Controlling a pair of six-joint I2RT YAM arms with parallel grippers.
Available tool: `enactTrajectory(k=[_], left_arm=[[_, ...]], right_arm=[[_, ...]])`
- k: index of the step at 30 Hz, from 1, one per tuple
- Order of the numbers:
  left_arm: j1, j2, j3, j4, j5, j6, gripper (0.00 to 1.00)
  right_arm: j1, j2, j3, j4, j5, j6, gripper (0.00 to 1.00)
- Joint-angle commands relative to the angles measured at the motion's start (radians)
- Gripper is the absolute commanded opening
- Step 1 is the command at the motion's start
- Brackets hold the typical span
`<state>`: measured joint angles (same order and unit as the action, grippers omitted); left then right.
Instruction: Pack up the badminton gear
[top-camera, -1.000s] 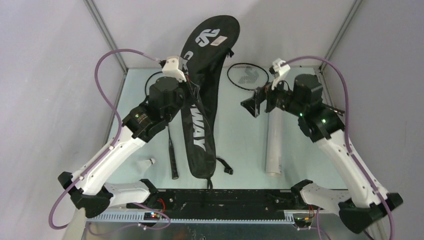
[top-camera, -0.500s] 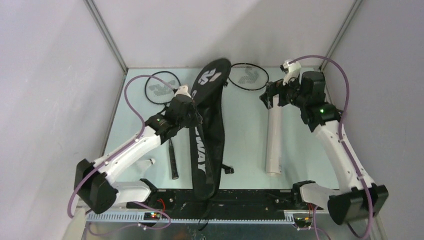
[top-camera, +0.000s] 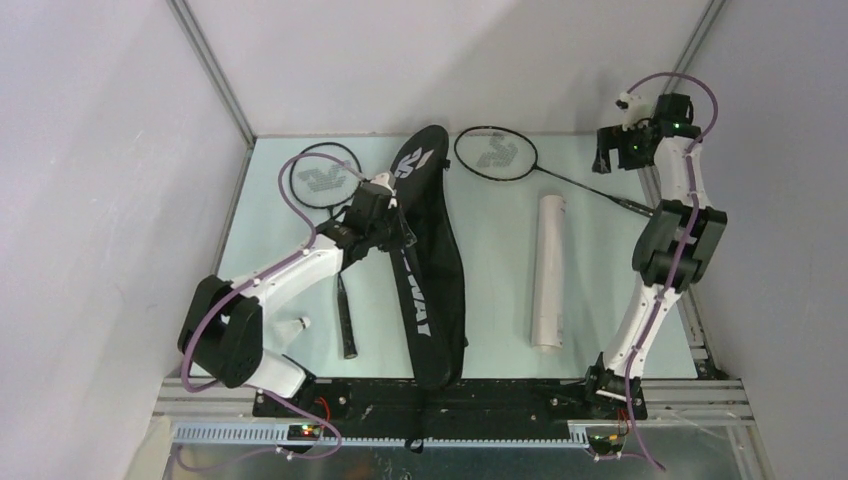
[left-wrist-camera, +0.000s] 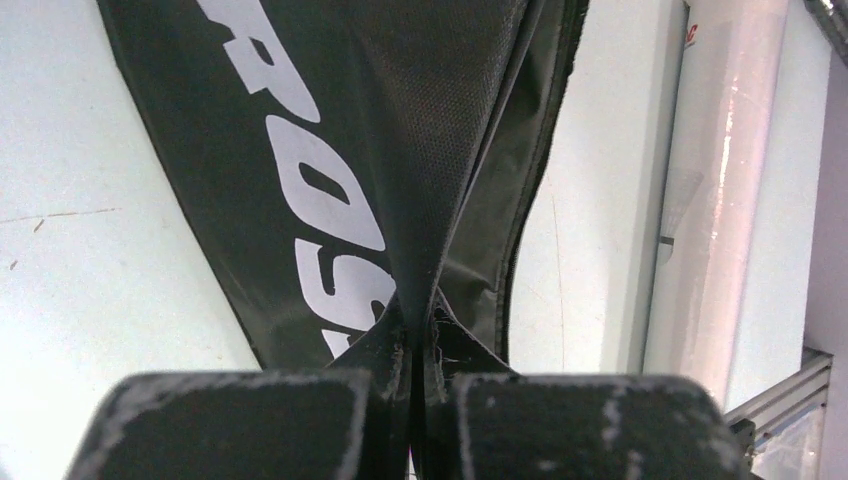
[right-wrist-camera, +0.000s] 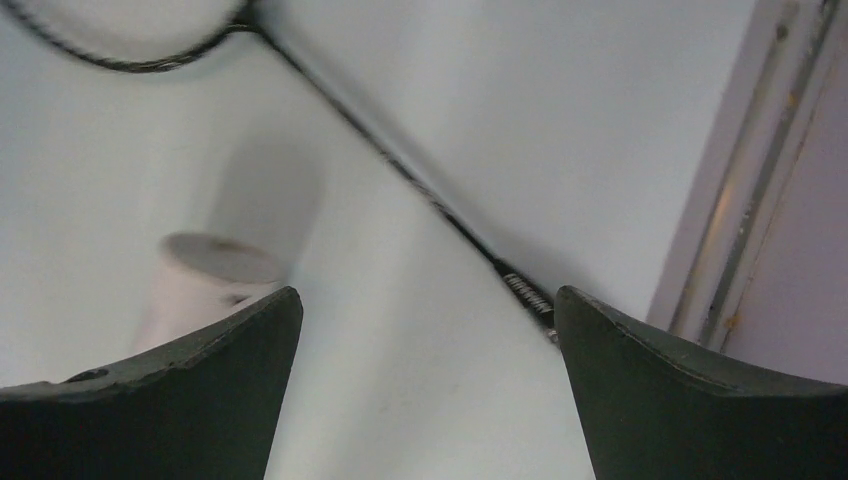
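The black racket bag (top-camera: 432, 290) lies lengthways down the middle of the table. My left gripper (top-camera: 396, 232) is shut on a fold of the bag's edge; in the left wrist view the fabric (left-wrist-camera: 330, 150) is pinched in the gripper (left-wrist-camera: 412, 350). One racket (top-camera: 320, 180) lies left of the bag, its handle (top-camera: 347, 330) pointing near. The other racket (top-camera: 495, 153) lies at the back right, its shaft (right-wrist-camera: 400, 165) passing under my right gripper (right-wrist-camera: 428, 330). The right gripper (top-camera: 605, 160) hangs open and empty. The white tube (top-camera: 548, 270) lies right of the bag. A shuttlecock (top-camera: 300, 325) peeks out by the left arm.
Grey walls and slanted metal posts (top-camera: 215, 75) close in the table on three sides. A metal rail (top-camera: 400, 432) with the arm bases runs along the near edge. The raised right arm (top-camera: 672, 240) stands tall along the table's right edge.
The bag, held up high a second ago, has come down onto the table with my left gripper still holding up a fold of it. My right arm swung from over the tube to the back right corner.
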<state>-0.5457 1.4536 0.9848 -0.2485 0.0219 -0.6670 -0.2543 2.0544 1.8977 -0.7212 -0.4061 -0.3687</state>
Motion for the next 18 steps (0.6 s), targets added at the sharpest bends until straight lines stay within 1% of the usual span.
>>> enactTrajectory(k=[1, 2, 4, 8, 12, 18], left_arm=[[0.009, 0.012, 0.002, 0.083, 0.06, 0.064, 0.0], [0.009, 0.015, 0.003, 0.084, 0.065, 0.069, 0.0], [0.01, 0.019, 0.009, 0.083, 0.069, 0.081, 0.0], [0.01, 0.019, 0.017, 0.077, 0.061, 0.099, 0.0], [0.011, 0.009, 0.014, 0.069, 0.043, 0.111, 0.0], [0.01, 0.004, 0.006, 0.065, 0.026, 0.114, 0.0]], right_arm=[[-0.054, 0.212, 0.26, -0.17, 0.024, 0.05, 0.99], [-0.059, 0.266, 0.285, -0.172, 0.036, 0.059, 0.99], [-0.065, 0.316, 0.321, -0.161, 0.042, 0.069, 0.99], [-0.077, 0.355, 0.305, -0.164, 0.03, 0.044, 0.99], [-0.084, 0.362, 0.259, -0.168, 0.052, -0.035, 0.99], [-0.071, 0.365, 0.238, -0.229, 0.083, -0.191, 0.98]])
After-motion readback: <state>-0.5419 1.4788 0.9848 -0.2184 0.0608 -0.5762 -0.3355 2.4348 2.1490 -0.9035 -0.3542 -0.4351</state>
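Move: The upper end of the right racket's grip lies about 10 cm to the right of the open right hand, nearly level with it in reach and some 16 cm below. That racket's head is roughly 17 cm ahead and 22 cm left, and the middle of the shuttlecock tube about 21 cm back and 11 cm left. From the left hand, which already pinches the bag, the same grip end lies some 57 cm right, 18 cm ahead and 15 cm below. Down and to the right, the right hand drops about 12.5 cm and shifts some 5.5 cm sideways towards the racket's grip; a 2 cm reach forward early on is taken back. Its fingers tip roughly 15 degrees steeper and stay wide open, and the descent eases to a near stop above the racket with the right finger over the grip. The left hand keeps its pinch on the bag. ##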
